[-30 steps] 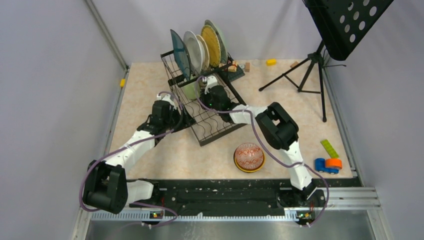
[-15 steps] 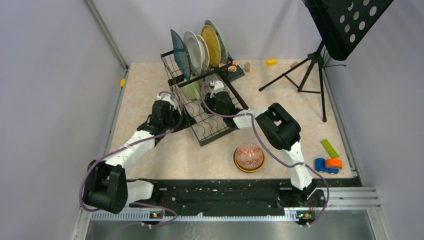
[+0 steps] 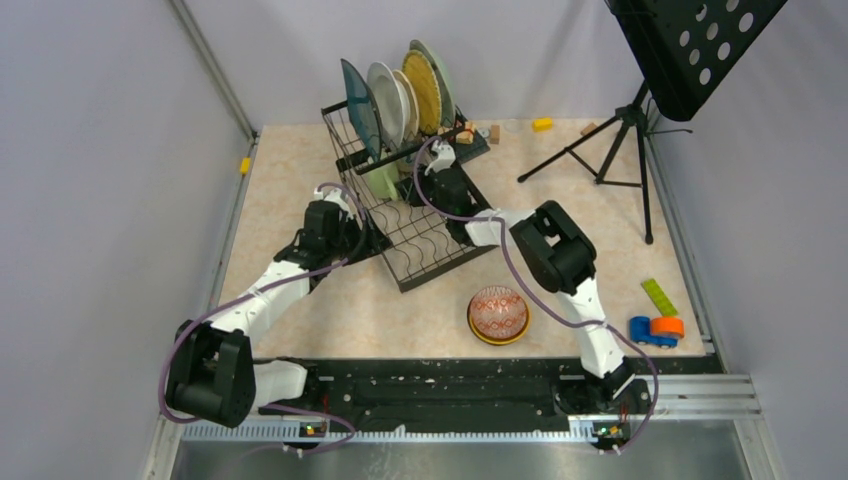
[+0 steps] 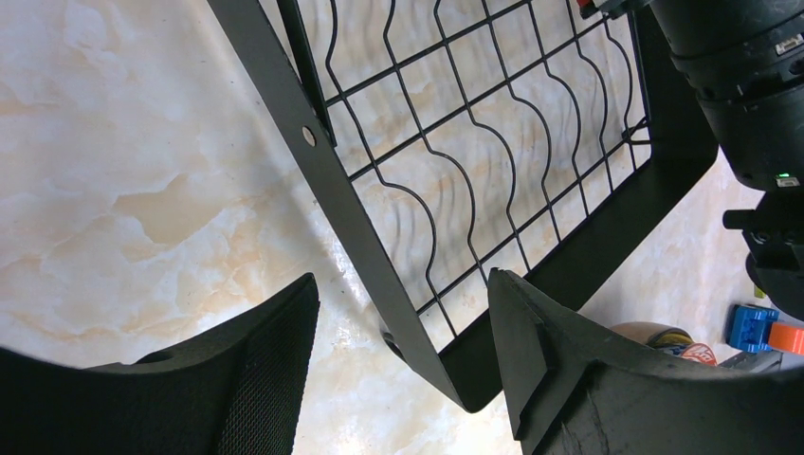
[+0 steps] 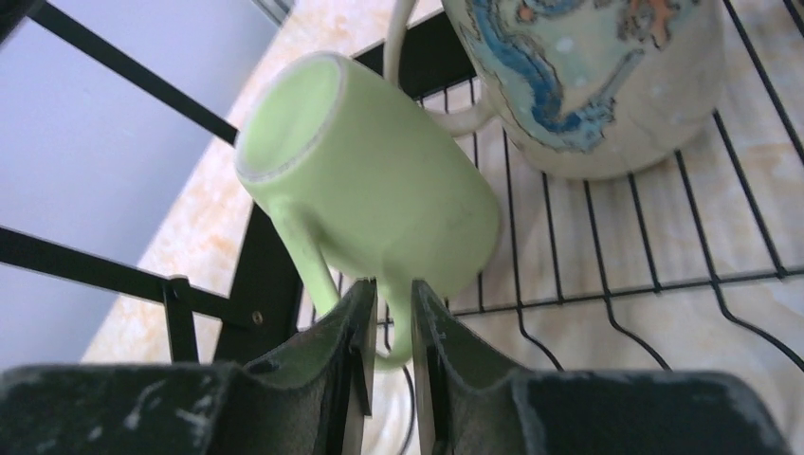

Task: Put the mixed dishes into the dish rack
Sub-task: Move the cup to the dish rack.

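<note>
The black wire dish rack stands mid-table, with several plates upright in its raised back section. My right gripper reaches into the rack and is nearly shut at the handle of the light-green mug, which hangs tilted over the wire floor with its mouth pointing away. A cream mug with a blue pattern sits on the wires just beyond it. My left gripper is open, its fingers either side of the rack's near-left frame corner without gripping it. A red-patterned bowl nests in a yellow-orange one in front of the rack.
A black tripod music stand fills the back right. A blue toy car and a green block lie at the right edge. Small toy blocks lie near the back wall.
My right gripper has moved up and toward the back of the rack, while the green mug has stayed about where it was. The left arm has stayed where it was.
</note>
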Motion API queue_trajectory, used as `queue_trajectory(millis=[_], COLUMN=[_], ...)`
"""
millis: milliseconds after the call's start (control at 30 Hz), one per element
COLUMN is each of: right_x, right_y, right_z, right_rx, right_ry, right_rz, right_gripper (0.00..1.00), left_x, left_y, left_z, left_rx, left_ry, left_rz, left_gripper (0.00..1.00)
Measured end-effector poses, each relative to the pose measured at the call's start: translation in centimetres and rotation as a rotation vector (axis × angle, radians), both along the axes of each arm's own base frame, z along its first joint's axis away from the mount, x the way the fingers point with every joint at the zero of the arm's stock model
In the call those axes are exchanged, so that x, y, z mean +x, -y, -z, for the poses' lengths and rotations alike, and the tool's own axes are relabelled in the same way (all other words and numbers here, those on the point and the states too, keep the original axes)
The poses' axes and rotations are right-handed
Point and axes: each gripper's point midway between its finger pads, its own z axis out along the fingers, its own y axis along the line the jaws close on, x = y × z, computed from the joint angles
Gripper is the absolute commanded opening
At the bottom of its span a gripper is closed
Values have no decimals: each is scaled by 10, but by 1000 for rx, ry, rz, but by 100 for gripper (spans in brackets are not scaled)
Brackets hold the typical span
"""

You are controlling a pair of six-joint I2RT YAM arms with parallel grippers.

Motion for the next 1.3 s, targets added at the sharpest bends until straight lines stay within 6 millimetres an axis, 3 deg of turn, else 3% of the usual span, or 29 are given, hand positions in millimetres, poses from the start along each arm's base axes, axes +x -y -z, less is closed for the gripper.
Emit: queue_trajectory(millis=[500,667,867,933,1133,1300], right_x=[0,-10,-26,-36,-67,-101], right_y=[-24,-28,-16,-8,26,88], right_z=[-1,12,31,29,-24,-86], right_rx=[69,46,-16,-35,-35,-12], right_ry=[-23,-67,-109,-119,-78,10], right_rz=[-65,-92,-99,-105,-95,24], right_gripper=[24,29,35,37,48,54], left_x=[-1,-1,-1,-1,-1,0], left_y=[0,0,-1,-1,0,0], left_z=[2,2,3,3,2,1], left_rx=[2,2,3,3,9,23], left_ry=[-3,-4,-5,-5,3,26], left_rz=[0,0,0,0,13,37], left_gripper=[70,70,70,70,74,74])
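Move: The green cup leans in the rack just beyond the right hand's nearly shut fingers, about 4 cm ahead and 5 cm to the left at hand height, its handle at the fingertips. The patterned mug is roughly 9 cm ahead and 1 cm right of that hand; the teal plate stands some 14 cm ahead, 8 cm left and 8 cm above. From the left hand the cup is around 14 cm ahead and 2 cm right, level. Leftward first, slowly and by about 3 cm, the right hand nudges at the handle side of the green cup with its nearly closed fingers. Then it dips, reverses and speeds away from the cup, back and to the right, rising some 11 cm from its low point while the fingers spread to about half open. ##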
